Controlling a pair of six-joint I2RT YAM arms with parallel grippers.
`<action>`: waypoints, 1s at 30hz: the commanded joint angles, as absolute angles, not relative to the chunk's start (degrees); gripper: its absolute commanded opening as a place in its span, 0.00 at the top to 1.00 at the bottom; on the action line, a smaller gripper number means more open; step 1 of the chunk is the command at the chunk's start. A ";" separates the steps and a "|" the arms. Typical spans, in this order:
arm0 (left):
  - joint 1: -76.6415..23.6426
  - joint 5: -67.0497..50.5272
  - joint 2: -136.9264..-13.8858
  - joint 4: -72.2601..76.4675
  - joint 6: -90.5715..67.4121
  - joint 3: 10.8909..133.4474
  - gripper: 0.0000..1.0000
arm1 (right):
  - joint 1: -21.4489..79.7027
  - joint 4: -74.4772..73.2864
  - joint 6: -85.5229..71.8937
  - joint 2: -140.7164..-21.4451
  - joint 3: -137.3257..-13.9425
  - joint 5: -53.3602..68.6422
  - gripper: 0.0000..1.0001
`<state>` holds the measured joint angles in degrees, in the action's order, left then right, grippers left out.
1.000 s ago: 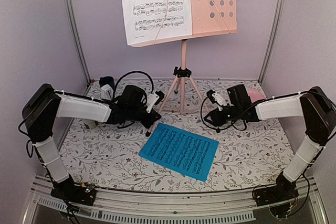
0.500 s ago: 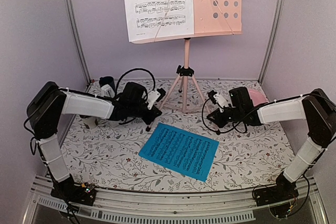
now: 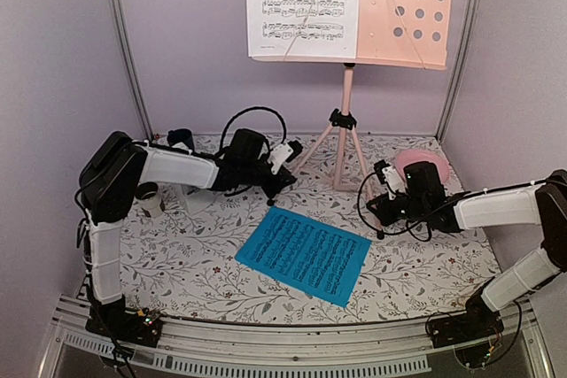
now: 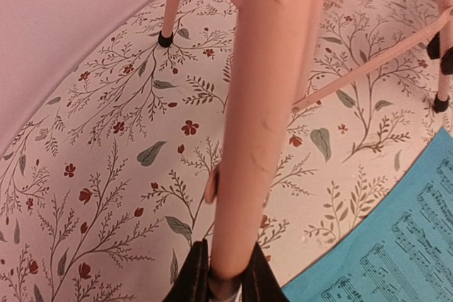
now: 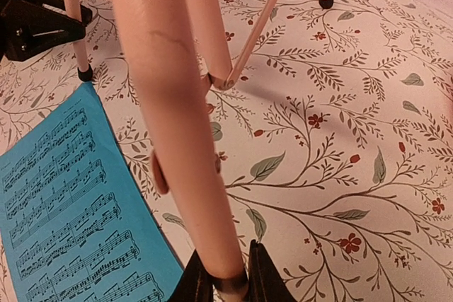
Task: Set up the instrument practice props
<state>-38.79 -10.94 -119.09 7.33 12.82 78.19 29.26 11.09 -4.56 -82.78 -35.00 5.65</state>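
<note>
The pink music stand (image 3: 347, 104) stands at the back, its perforated desk (image 3: 403, 6) carrying the white sheet (image 3: 301, 6). My left gripper (image 3: 283, 173) is shut on the stand's left tripod leg (image 4: 262, 104) near its foot. My right gripper (image 3: 378, 207) is shut on the right front leg (image 5: 177, 104), also low down. Both legs fill the jaws in the wrist views, left gripper (image 4: 225, 277) and right gripper (image 5: 230, 277). The bright blue sheet (image 3: 303, 254) lies flat on the floral table in front of the stand, beside each held leg: blue sheet (image 4: 403, 245), blue sheet (image 5: 64, 203).
A dark blue cup (image 3: 182, 139) sits at the back left and a pink plate (image 3: 418, 163) at the back right behind my right arm. A small white object (image 3: 151, 201) stands by my left arm. Metal frame posts (image 3: 124, 42) flank the back corners.
My right gripper has closed on the tripod leg. The stand, with both grippers on its legs, has shifted to the right.
</note>
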 commanded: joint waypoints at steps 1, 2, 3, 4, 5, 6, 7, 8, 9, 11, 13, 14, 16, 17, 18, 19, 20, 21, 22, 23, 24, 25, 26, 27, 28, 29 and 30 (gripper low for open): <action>-35.77 -5.74 -120.05 5.49 6.27 78.88 0.91 | 30.13 9.86 -12.97 -79.58 -33.38 7.29 1.00; -35.77 -5.99 -119.11 5.80 5.72 78.25 0.88 | 30.25 9.91 -13.21 -78.97 -33.30 7.74 1.00; -35.77 -6.19 -118.07 5.88 5.27 77.65 0.84 | 30.30 9.86 -13.39 -78.32 -33.30 8.01 0.99; -35.85 -6.31 -116.99 5.91 4.75 77.05 0.78 | 30.32 9.82 -13.68 -77.55 -33.37 8.14 0.98; -35.86 -6.31 -115.66 5.91 4.11 76.34 0.74 | 30.32 9.69 -13.81 -76.88 -33.40 8.20 0.96; -35.94 -6.36 -114.47 5.94 3.44 75.49 0.69 | 30.31 9.40 -14.01 -76.07 -33.52 8.24 0.91; -35.99 -6.57 -113.37 5.97 2.75 74.59 0.65 | 30.32 9.06 -14.18 -75.24 -33.75 8.18 0.84; -36.03 -6.57 -110.66 6.05 2.00 73.55 0.62 | 30.32 8.65 -14.38 -74.29 -33.99 8.25 0.72; -36.09 -6.48 -109.11 6.00 1.43 72.57 0.58 | 30.32 8.11 -14.54 -73.48 -34.30 8.19 0.63; -36.12 -5.94 -105.81 6.44 -0.10 69.62 0.51 | 30.32 6.65 -14.79 -71.65 -34.95 7.80 0.47; -36.12 -5.88 -103.39 6.76 -0.88 67.24 0.41 | 30.32 5.56 -14.92 -70.23 -35.55 7.36 0.38; -36.12 -5.69 -102.37 6.61 -1.44 66.35 0.39 | 30.32 4.64 -15.02 -69.60 -35.97 7.26 0.36; -36.09 -5.77 -99.94 5.99 -4.01 63.61 0.37 | 30.33 2.37 -14.98 -68.72 -37.12 7.66 0.34; -36.15 -5.91 -98.37 6.26 -5.69 61.74 0.36 | 30.32 1.39 -14.74 -67.86 -37.59 8.19 0.34; -36.25 -6.17 -96.40 7.19 -7.73 58.99 0.36 | 30.32 0.59 -14.54 -67.20 -37.76 8.81 0.34; -36.31 -6.15 -94.30 8.28 -9.76 55.92 0.36 | 30.32 0.13 -14.36 -66.51 -37.72 9.48 0.34; -36.44 -5.83 -91.75 9.35 -11.99 52.73 0.35 | 30.40 -0.27 -14.40 -65.99 -37.78 10.72 0.33; -36.61 -5.32 -89.15 10.35 -14.59 49.32 0.35 | 30.45 -0.79 -14.54 -65.66 -38.01 11.94 0.34; -36.83 -4.99 -86.53 11.31 -17.45 46.23 0.35 | 30.79 -1.38 -14.78 -65.51 -38.24 12.82 0.34; -37.41 -4.80 -83.86 12.55 -20.81 42.79 0.35 | 31.26 -1.85 -15.05 -65.55 -38.67 13.65 0.35; -38.10 -4.25 -81.30 13.37 -24.09 39.89 0.35 | 31.99 -2.32 -15.19 -65.75 -39.01 14.04 0.35; -38.97 -2.94 -78.66 13.50 -27.29 37.06 0.35 | 32.86 -2.63 -15.29 -65.98 -39.32 14.17 0.36; -39.82 -1.81 -76.18 13.32 -30.67 34.51 0.34 | 34.19 -3.01 -15.37 -66.43 -39.65 14.15 0.37; -40.62 -0.88 -73.80 13.23 -33.82 32.38 0.34 | 35.16 -3.33 -15.31 -67.14 -40.01 14.07 0.38; -41.40 0.00 -71.56 13.17 -38.67 29.41 0.33 | 35.66 -3.57 -15.10 -67.87 -40.27 14.06 0.38; -42.09 0.48 -69.73 13.23 -42.04 27.36 0.32 | 36.67 -3.41 -15.00 -68.73 -40.33 14.06 0.38; -42.74 0.91 -67.99 13.29 -45.08 25.80 0.31 | 37.33 -3.13 -15.01 -69.80 -40.27 14.25 0.39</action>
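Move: The music stand's left leg is held between the left hand's fingers and its right leg between the right hand's, both low down near the feet. The blue sheet's middle lies about 19 cm back and 9 cm right of the left hand, 4 cm lower; from the right hand it is some 8 cm back and 19 cm left. The metronome stands about 22 cm left of the left hand and 4 cm ahead; the pink plate is roughly 24 cm ahead and 12 cm right of the right hand. The stand's right leg, still pinched, is first drawn back about 2 cm while the left hand keeps holding the left leg still; then both hands open and let go. The right hand rises some 8 cm, then eases back and a little left. The left hand lifts away leftward, then sweeps back-left and sinks again, turning counter-clockwise and tipping its fingers down, ending left of the blue sheet. ##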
